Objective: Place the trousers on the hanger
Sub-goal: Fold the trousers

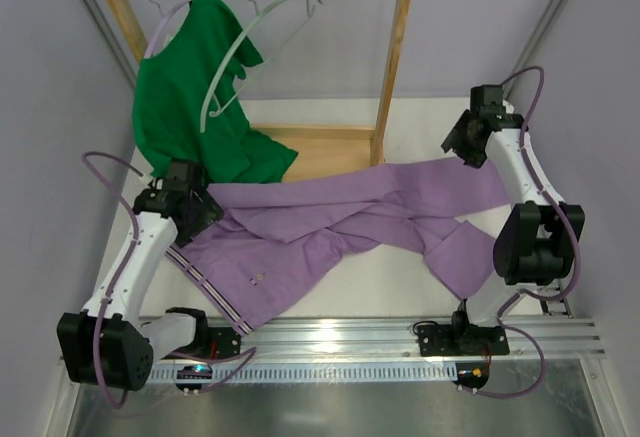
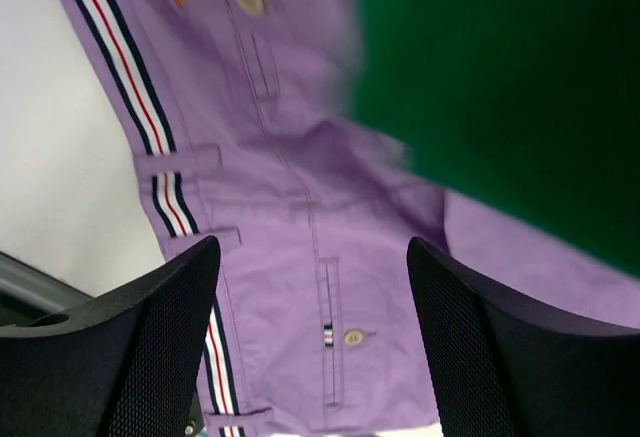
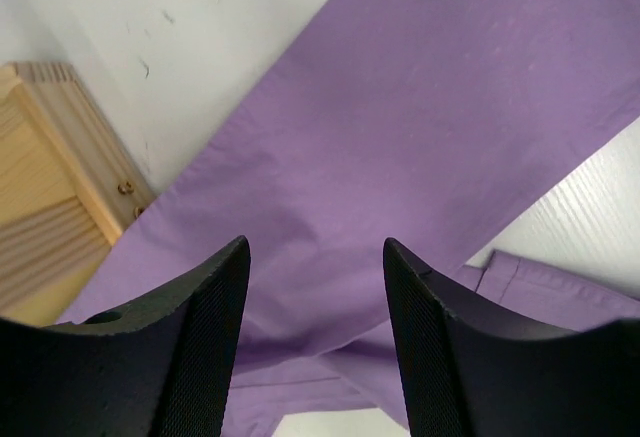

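Observation:
The lilac trousers [image 1: 340,227] lie spread flat across the table, striped waistband at the near left and legs running right. The pale grey-green hanger [image 1: 245,52] hangs bare from the wooden rail by its wire hook. My left gripper [image 1: 197,205] hovers open over the waist end; in its wrist view the trousers [image 2: 300,207] show a pocket button and striped band between the fingers. My right gripper [image 1: 462,142] hovers open above the far leg end, the trousers [image 3: 420,137] lying flat below it. Neither gripper holds anything.
A wooden rack [image 1: 395,67] stands at the back of the table with its base board [image 1: 330,152] under the trousers' edge. A dark green T-shirt [image 1: 190,97] hangs on another hanger at the rack's left, draping onto the trousers near my left gripper.

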Robot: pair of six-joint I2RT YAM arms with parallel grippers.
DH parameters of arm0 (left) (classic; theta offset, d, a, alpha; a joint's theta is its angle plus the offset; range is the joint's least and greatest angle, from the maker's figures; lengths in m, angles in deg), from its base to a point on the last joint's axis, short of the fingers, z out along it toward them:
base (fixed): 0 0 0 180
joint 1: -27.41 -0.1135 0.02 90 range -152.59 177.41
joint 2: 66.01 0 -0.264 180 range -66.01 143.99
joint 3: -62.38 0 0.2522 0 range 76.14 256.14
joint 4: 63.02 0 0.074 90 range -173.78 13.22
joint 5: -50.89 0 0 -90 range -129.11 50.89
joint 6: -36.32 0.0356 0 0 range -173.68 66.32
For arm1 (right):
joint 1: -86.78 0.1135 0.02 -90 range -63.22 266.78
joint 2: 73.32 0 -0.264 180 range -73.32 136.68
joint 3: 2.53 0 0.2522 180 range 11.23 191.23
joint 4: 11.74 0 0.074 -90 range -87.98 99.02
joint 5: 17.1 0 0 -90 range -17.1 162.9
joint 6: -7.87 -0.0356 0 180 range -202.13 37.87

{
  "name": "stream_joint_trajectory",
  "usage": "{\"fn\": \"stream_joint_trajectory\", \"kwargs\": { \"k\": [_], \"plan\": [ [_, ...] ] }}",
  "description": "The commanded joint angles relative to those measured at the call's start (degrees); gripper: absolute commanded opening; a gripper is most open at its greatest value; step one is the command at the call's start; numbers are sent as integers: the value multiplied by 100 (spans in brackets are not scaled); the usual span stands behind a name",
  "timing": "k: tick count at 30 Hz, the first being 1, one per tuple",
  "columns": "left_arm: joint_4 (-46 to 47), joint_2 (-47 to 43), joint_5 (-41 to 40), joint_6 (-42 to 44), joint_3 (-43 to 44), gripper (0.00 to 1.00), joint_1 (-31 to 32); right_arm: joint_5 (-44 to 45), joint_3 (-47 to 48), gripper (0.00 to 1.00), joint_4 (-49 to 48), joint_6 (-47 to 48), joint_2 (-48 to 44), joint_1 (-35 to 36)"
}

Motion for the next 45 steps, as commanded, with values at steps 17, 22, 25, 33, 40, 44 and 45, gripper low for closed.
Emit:
{"fn": "stream_joint_trajectory", "kwargs": {
  "k": [17,22,25,33,40,44,45],
  "plan": [
    [-299,45,68,-1242,-1208,65,826,-282,-1192,59,-217,310,-1566,500],
    [-114,486,50,-1364,-1401,59,826,-256,-1228,59,-235,337,-1751,500],
    [-166,495,-169,-1435,-1446,51,826,-318,-1192,59,-217,328,-1777,500],
    [-571,1416,-908,-1285,-998,29,756,-239,-1184,59,-173,345,-1918,500],
    [-343,1576,-576,-1180,-1102,23,116,-309,-1236,59,-173,354,-2041,404],
    [140,1795,-240,-961,-1296,14,-377,-353,-1307,59,-252,372,-2120,404],
    [219,1874,-283,-865,-1287,13,-474,-379,-1324,59,-252,363,-2129,404]
  ]
}}
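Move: The striped waistband's paired belt loops, where the left hand is going, lie about 8 cm back from the left hand, 2 cm to its left and some 12 cm below. At that same level, one pocket button sits about 13 cm to the right of the loops and level with them. The other is about 4 cm to their left and 14 cm farther out. From the right hand the loops are about 25 cm back, 64 cm left and 14 cm below. Back and down goes the open left hand, about 7 cm towards the base, then mostly down to some 11 cm lower, edging left at the end. It tips its fingers nearly straight down and closes them almost shut at the striped waistband beside the belt loops; a grip can't be made out. The right hand, empty and open, backs off about 6 cm and leftward over the trouser legs, then rises. ##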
